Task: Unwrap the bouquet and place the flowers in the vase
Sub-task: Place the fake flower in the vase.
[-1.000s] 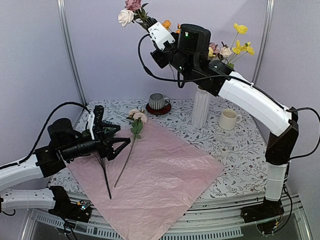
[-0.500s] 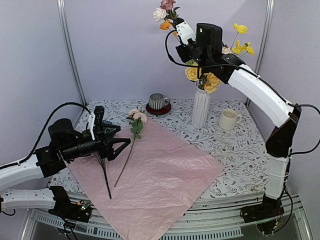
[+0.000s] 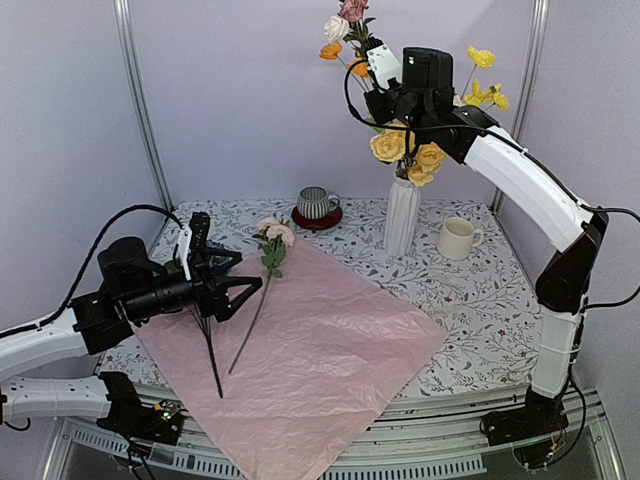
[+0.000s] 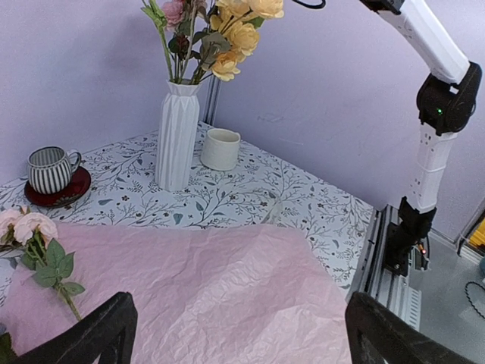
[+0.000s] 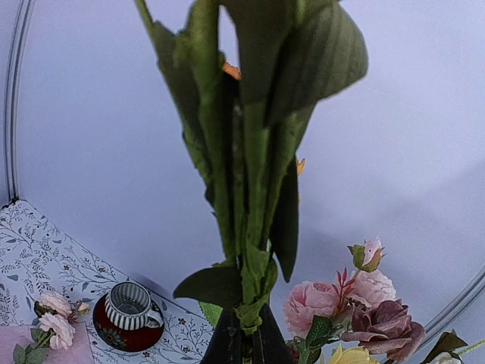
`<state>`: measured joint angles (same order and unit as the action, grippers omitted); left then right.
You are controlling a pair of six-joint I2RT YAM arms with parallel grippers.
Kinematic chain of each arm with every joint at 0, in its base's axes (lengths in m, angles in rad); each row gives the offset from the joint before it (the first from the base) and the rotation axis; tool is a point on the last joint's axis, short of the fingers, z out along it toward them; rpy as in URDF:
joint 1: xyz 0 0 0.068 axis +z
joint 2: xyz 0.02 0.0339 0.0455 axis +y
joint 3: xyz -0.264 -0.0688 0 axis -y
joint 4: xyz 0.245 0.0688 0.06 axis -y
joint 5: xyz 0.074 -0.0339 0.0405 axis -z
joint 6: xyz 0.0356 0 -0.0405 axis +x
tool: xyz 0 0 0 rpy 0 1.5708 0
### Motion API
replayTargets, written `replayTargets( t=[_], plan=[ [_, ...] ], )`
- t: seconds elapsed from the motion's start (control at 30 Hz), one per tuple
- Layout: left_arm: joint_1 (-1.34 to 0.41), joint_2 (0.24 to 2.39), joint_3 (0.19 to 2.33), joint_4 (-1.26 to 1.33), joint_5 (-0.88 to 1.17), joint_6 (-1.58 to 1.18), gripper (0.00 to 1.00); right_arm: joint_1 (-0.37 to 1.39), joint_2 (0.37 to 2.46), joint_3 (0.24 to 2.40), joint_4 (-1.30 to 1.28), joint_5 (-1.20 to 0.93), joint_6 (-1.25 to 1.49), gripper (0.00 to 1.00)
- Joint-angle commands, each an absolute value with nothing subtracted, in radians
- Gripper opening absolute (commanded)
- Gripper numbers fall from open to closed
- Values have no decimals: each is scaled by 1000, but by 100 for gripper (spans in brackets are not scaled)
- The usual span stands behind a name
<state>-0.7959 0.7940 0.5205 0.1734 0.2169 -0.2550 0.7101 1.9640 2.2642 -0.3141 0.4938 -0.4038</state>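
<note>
The white ribbed vase (image 3: 402, 215) (image 4: 176, 136) stands at the back of the table and holds yellow roses (image 3: 405, 155) and other flowers. High above it, my right gripper (image 3: 377, 62) (image 5: 246, 337) is shut on a bunch of green stems (image 5: 246, 189) topped by a white rose and a mauve-pink rose (image 3: 340, 25). The bouquet's lilac-pink paper (image 3: 300, 350) (image 4: 197, 288) lies spread flat. A pink rose stem (image 3: 268, 240) (image 4: 30, 227) and dark stems (image 3: 210, 350) lie on its left part. Over the sheet's left side hovers my left gripper (image 3: 240, 275) (image 4: 239, 341), open and holding nothing.
A striped grey cup on a red saucer (image 3: 317, 205) (image 4: 49, 168) (image 5: 130, 307) sits left of the vase. A cream mug (image 3: 458, 238) (image 4: 221, 148) stands to its right. Metal posts (image 3: 140, 100) rise at the back corners. The paper overhangs the table's near edge.
My right arm has swung rightward with its bunch, from left of the vase to over its flowers, the stems now nearly upright. The left arm has not moved.
</note>
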Motion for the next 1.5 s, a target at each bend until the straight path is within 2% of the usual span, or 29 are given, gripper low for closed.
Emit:
replayTargets(
  t=[0.0,0.77,1.17,1.23,1.37,1.47],
  plan=[
    [-803,800,508,183,206,-253,98,700,1915,2251,-301,496,-400,1],
    [-804,822,515,187,210,-253,98,694,1923,2226,-278,495,-423,1],
    [-803,824,517,185,207,-252,98,604,1994,2227,-316,404,-312,3],
    [-803,825,518,185,209,-253,98,592,2006,2228,-324,388,-295,7],
    [-803,829,518,186,209,-251,98,585,2014,2228,-337,375,-273,31],
    [-801,834,520,187,206,-252,98,584,2009,2228,-336,371,-266,40]
  ],
)
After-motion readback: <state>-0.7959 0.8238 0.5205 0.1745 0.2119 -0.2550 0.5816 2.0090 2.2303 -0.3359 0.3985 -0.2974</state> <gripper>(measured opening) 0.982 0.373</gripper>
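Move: Out ahead of the right hand, which still grips the stems of the mauve and white roses, stands the vase: some 13 cm farther forward and 11 cm to the right, its middle about 37 cm below. The white mug stands about 15 cm to the right of the vase and level with it; the striped cup is roughly 26 cm ahead of the hand, 9 cm left and 43 cm below. From the left hand the vase is about 40 cm ahead, 33 cm right and 16 cm below. Hovering almost in place at first, the right hand makes small shifts, edging about 1 cm right and rising as much before settling back. Then it swings forward and sinks, about 5 cm each, with some 4 cm to the right in all, towards the vase and its flowers, tipping a few degrees down. On the way down the fingers part to roughly a third open and let go of the rose stems. ##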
